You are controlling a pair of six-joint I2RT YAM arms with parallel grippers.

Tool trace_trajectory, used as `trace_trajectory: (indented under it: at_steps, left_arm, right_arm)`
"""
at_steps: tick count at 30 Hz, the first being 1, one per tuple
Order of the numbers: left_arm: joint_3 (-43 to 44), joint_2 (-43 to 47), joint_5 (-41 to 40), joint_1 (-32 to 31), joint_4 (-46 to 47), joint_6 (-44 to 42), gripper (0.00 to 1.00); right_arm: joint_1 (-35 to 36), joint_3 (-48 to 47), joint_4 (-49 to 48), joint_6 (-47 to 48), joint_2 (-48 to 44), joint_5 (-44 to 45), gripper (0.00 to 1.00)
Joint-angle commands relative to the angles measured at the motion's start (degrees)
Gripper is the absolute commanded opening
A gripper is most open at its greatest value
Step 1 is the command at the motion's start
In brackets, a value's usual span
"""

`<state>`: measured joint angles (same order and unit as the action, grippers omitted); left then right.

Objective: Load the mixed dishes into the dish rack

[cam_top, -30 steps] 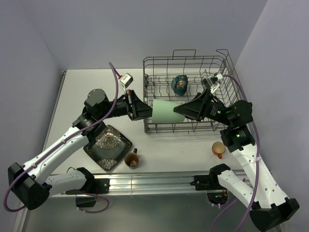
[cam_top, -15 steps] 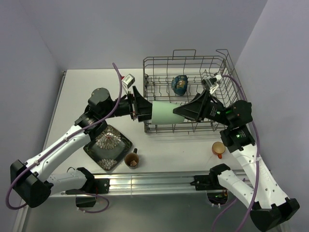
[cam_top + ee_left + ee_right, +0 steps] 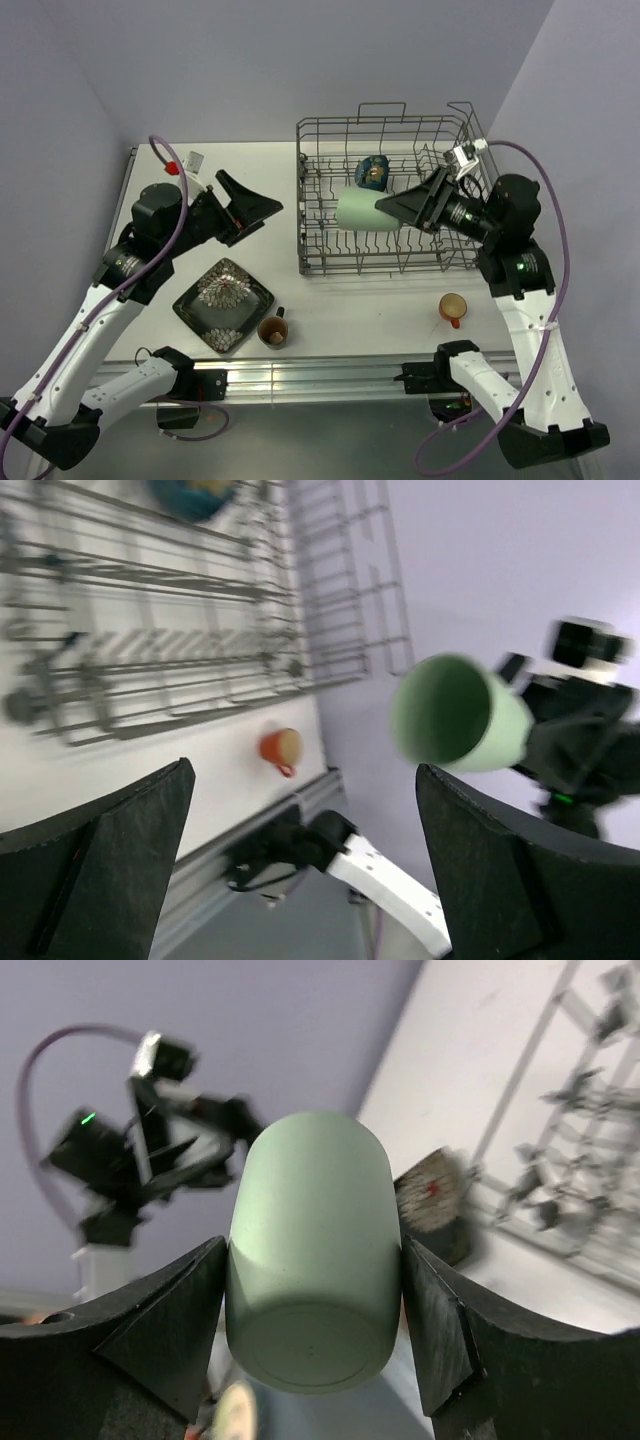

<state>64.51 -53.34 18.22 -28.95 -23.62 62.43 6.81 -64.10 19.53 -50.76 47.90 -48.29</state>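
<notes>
My right gripper is shut on the pale green cup, holding it on its side above the dish rack. In the right wrist view both fingers press the green cup at its base end. My left gripper stands open and empty, left of the rack and above the table. From the left wrist view the cup's mouth faces me. The dark bowl sits in the rack. The leaf-patterned square plate, the brown cup and the orange cup rest on the table.
The rack's near-left corner lies between my two grippers. A metal rail runs along the table's near edge. Walls close in behind and on both sides. The orange cup also shows in the left wrist view, near the rail.
My left gripper opened, let go of the green cup and pulled back to the left. My right gripper kept the cup and carried it right and farther back over the rack.
</notes>
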Motion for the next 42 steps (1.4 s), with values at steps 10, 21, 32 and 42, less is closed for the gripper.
trace_trajectory:
  at_steps: [10,21,32,42]
  left_arm:
    - [-2.89,-0.19,-10.40,0.39,-21.82,-6.71,0.98]
    - [-6.15,-2.91,-8.02,0.38,-26.04,-9.17,0.95]
    - [-6.41,-4.40,-6.88,0.30,-26.66,-10.84,0.95]
    - [-6.33,-4.84,-6.53,0.30,-27.18,-11.90,0.95]
  right_arm:
    - [-1.45,-29.32,39.61,26.33,22.75,43.00,0.00]
    - [-1.53,-28.98,39.27,28.88,33.75,62.61,0.00]
    - [-1.54,-31.09,38.04,29.23,40.86,66.75,0.00]
    - [-1.80,-31.44,33.82,29.32,45.96,64.91,0.00]
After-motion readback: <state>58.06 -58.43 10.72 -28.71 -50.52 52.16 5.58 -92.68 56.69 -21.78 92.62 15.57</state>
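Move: The spot for the green cup in the right hand, in the rack's right part, lies about 20 cm ahead, 18 cm right and 26 cm below that hand; the blue bowl is roughly 28 cm straight ahead, the orange mug 4 cm back and 19 cm right. The dark mug sits about 13 cm back from the left hand, level sideways, 32 cm down; the plate is 5 cm back, 12 cm left, the rack's near left corner 6 cm ahead, 6 cm right. The green cup, still gripped by the right hand, is carried forward and right in a curve that steepens downward, some 17 cm each way and nearly 20 cm down, into the rack's right part while the wrist swings its mouth from facing left to facing down. Meanwhile the empty, open left hand sinks about 17 cm towards the dark mug, drifting left and tipping its fingers down. ##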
